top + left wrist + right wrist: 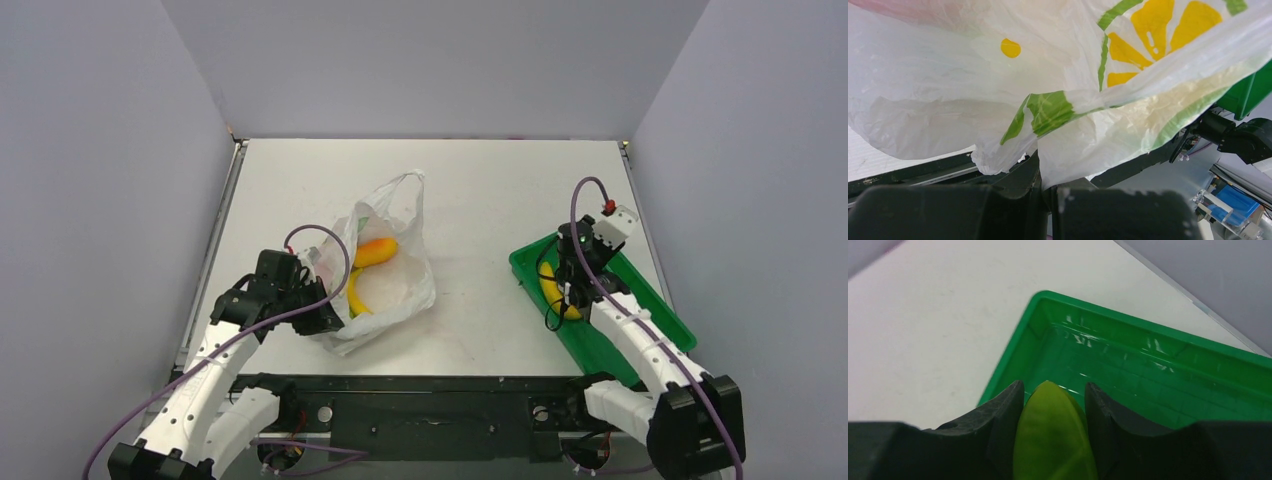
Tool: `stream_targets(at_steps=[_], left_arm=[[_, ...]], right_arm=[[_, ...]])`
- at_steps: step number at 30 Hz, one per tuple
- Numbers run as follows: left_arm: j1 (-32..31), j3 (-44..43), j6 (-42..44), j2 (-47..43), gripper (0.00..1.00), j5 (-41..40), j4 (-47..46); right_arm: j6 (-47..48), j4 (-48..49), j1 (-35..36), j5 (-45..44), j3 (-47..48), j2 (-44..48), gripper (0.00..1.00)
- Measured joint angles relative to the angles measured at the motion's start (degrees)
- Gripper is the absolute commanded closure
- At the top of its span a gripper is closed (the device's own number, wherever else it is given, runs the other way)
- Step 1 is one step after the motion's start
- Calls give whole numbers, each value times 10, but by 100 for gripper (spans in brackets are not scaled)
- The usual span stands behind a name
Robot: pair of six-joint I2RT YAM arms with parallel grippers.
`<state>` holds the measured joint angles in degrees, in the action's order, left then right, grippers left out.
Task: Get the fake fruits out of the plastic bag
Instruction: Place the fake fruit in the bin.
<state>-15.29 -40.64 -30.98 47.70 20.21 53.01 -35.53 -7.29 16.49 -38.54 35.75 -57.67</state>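
Observation:
The plastic bag [392, 262] lies open at left of centre, printed with green and yellow shapes. Inside it show an orange-yellow mango [376, 250] and a yellow banana [355, 296]. My left gripper [327, 316] is shut on the bag's near-left edge; in the left wrist view the thin bag [973, 100] fills the picture and its fold is pinched in the gripper [1045, 167]. My right gripper [1053, 390] is shut on a green starfruit [1053, 440] just above the far end of the green tray [1148, 375]. A yellow fruit [549, 290] lies in the tray beside my right gripper [563, 298].
The green tray [655, 318] sits slanted at the right, close to the table's right edge. Grey walls enclose the white table on three sides. A black rail [430, 385] runs along the near edge between the arm bases.

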Motion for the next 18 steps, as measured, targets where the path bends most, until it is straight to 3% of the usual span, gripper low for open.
stream_targets(at_steps=[10, 18], left_arm=[[0, 0, 0, 0, 100, 0, -2], [0, 0, -1, 0, 100, 0, -2]], right_arm=[[-88, -53, -108, 26, 62, -216, 100], [-250, -76, -121, 35, 137, -349, 98]])
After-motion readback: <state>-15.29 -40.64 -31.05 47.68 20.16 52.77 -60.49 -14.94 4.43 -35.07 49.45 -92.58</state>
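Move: The green fruit already sits in the right fingers; the far end of the bin, where it is headed, lies about 4 cm ahead of that hand, 4 cm to its right and some 14 cm below. The bin's middle is roughly 10 cm back and 5 cm right of the hand, and the banana in the bin about 10 cm back and 4 cm left, both equally low. From the left hand, the bin's far end is some 21 cm ahead and 62 cm right. The green fruit, still gripped, is carried down about 12 cm towards the bin's far end by the right hand, drifting right at first, then forward some 4 cm. The fingers tip more steeply downward and the wrist swings clockwise by some 20 degrees, keeping their grip unopened. ##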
